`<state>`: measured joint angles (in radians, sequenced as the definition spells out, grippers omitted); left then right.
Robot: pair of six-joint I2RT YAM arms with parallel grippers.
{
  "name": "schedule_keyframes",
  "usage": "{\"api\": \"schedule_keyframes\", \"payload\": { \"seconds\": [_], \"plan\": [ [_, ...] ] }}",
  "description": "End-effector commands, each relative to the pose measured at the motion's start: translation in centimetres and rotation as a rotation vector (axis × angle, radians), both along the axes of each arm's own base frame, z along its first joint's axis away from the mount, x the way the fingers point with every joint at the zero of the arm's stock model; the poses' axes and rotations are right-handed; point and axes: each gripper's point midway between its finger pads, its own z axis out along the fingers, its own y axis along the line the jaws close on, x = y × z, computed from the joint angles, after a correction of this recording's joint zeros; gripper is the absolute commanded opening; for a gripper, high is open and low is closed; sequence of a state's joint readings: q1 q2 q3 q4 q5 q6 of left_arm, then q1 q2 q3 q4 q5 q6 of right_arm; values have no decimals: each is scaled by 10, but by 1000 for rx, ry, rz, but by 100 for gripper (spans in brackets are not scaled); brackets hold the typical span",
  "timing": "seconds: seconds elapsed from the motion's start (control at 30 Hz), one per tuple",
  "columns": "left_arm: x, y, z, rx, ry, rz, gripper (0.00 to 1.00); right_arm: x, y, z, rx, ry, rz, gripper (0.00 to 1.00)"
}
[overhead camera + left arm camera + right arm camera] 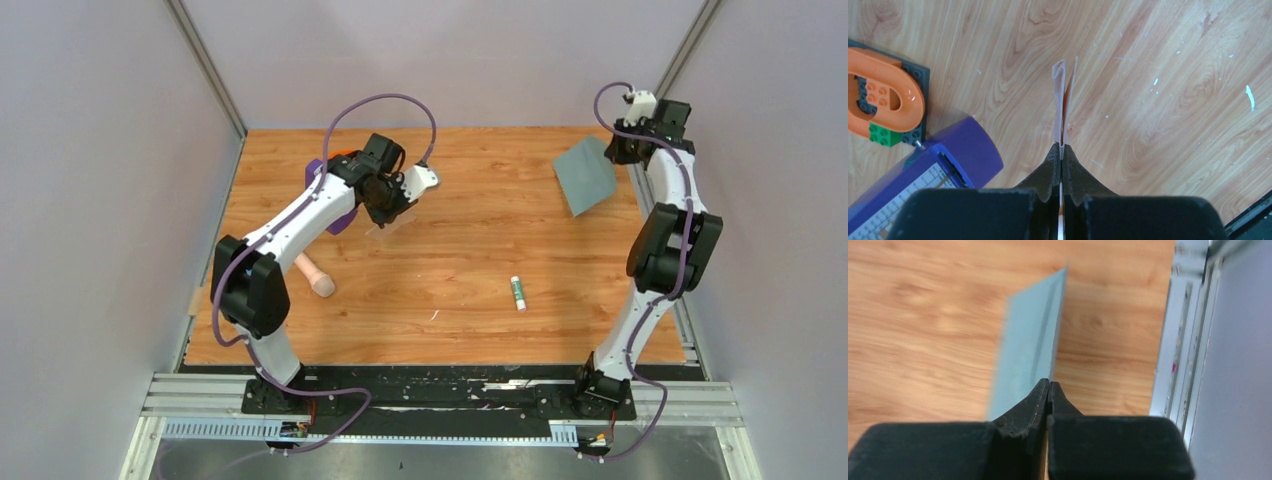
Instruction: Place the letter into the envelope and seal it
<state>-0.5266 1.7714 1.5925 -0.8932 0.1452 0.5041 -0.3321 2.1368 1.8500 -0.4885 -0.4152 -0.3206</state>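
Observation:
My left gripper (1062, 148) is shut on the letter (1064, 95), a thin pale beige-pink sheet seen edge-on and sticking out past the fingertips above the wood. From above, the left gripper (388, 208) hangs over the back left of the table with the letter (395, 224) faint below it. At the back right, my right gripper (618, 150) is shut on the right edge of the grey-teal envelope (585, 175). In the right wrist view the envelope (1028, 350) runs forward from the closed right gripper (1049, 383), tilted.
A pinkish cylinder (315, 275) lies by the left arm and a small glue stick (518, 293) lies mid-table. A purple device (950, 162) and an orange brick build (883, 97) sit left of the left gripper. A metal rail (1183, 340) and wall stand right of the envelope.

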Motion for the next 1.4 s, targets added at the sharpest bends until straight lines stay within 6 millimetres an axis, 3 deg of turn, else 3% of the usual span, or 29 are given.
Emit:
{"api": "schedule_keyframes", "payload": {
  "seconds": [0.0, 0.13, 0.23, 0.3, 0.43, 0.53, 0.67, 0.8, 0.93, 1.03, 1.1, 1.27, 1.37],
  "plan": [
    [-6, 9, 48, -46, -137, 2, 0, -16, 92, 131, 1, -228, 111, 0],
    [-14, 26, 69, -32, -209, 18, 0, -51, 197, 163, -4, -285, 290, 0],
    [-24, 35, 88, -36, -258, 20, 0, -89, 275, 170, 48, -288, 452, 0],
    [-31, 41, 97, -34, -280, 15, 0, -116, 317, 173, 128, -267, 545, 0],
    [-42, 49, 116, -38, -315, 11, 0, -165, 374, 167, 376, -141, 663, 0],
    [-51, 50, 125, -62, -320, -3, 0, -201, 402, 144, 591, 20, 762, 0],
    [-64, 40, 128, -124, -290, -51, 0, -231, 423, 86, 722, 207, 805, 0],
    [-71, 28, 121, -169, -243, -100, 0, -250, 428, 29, 766, 374, 798, 0],
    [-80, 10, 110, -202, -193, -185, 0, -249, 425, -6, 804, 505, 752, 0],
    [-87, -6, 102, -176, -187, -257, 0, -235, 415, -22, 827, 551, 667, 3],
    [-88, -13, 98, -152, -198, -292, 0, -224, 410, -30, 820, 559, 615, 13],
    [-95, -37, 86, -93, -223, -419, 0, -212, 404, -42, 734, 585, 573, 70],
    [-97, -46, 76, 14, -279, -497, 0, -196, 383, -33, 604, 521, 486, 80]
  ]
}}
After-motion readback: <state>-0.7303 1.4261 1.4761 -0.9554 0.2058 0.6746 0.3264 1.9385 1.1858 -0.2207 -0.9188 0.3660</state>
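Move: My right hand already holds the envelope. The bare table where it goes is about 31 cm back, 50 left and 10 below; the glue stick lies roughly 21 cm right of that spot, level with it. From my left hand, already gripping the letter, that spot is some 12 cm back, 18 right and 12 below; the purple stand is about 11 ahead and 11 left, the microphone 8 back and 13 left, both some 10 below. I swing the envelope left about 40 cm with my right hand, arcing high, then drawing back and down to mid-table, left side rolling up and fingers tipping down, and open them to let go. My left hand, keeping the letter, lifts about 12 cm while drawing back, then eases right and down near the landing spot, turning some 20 degrees clockwise. ##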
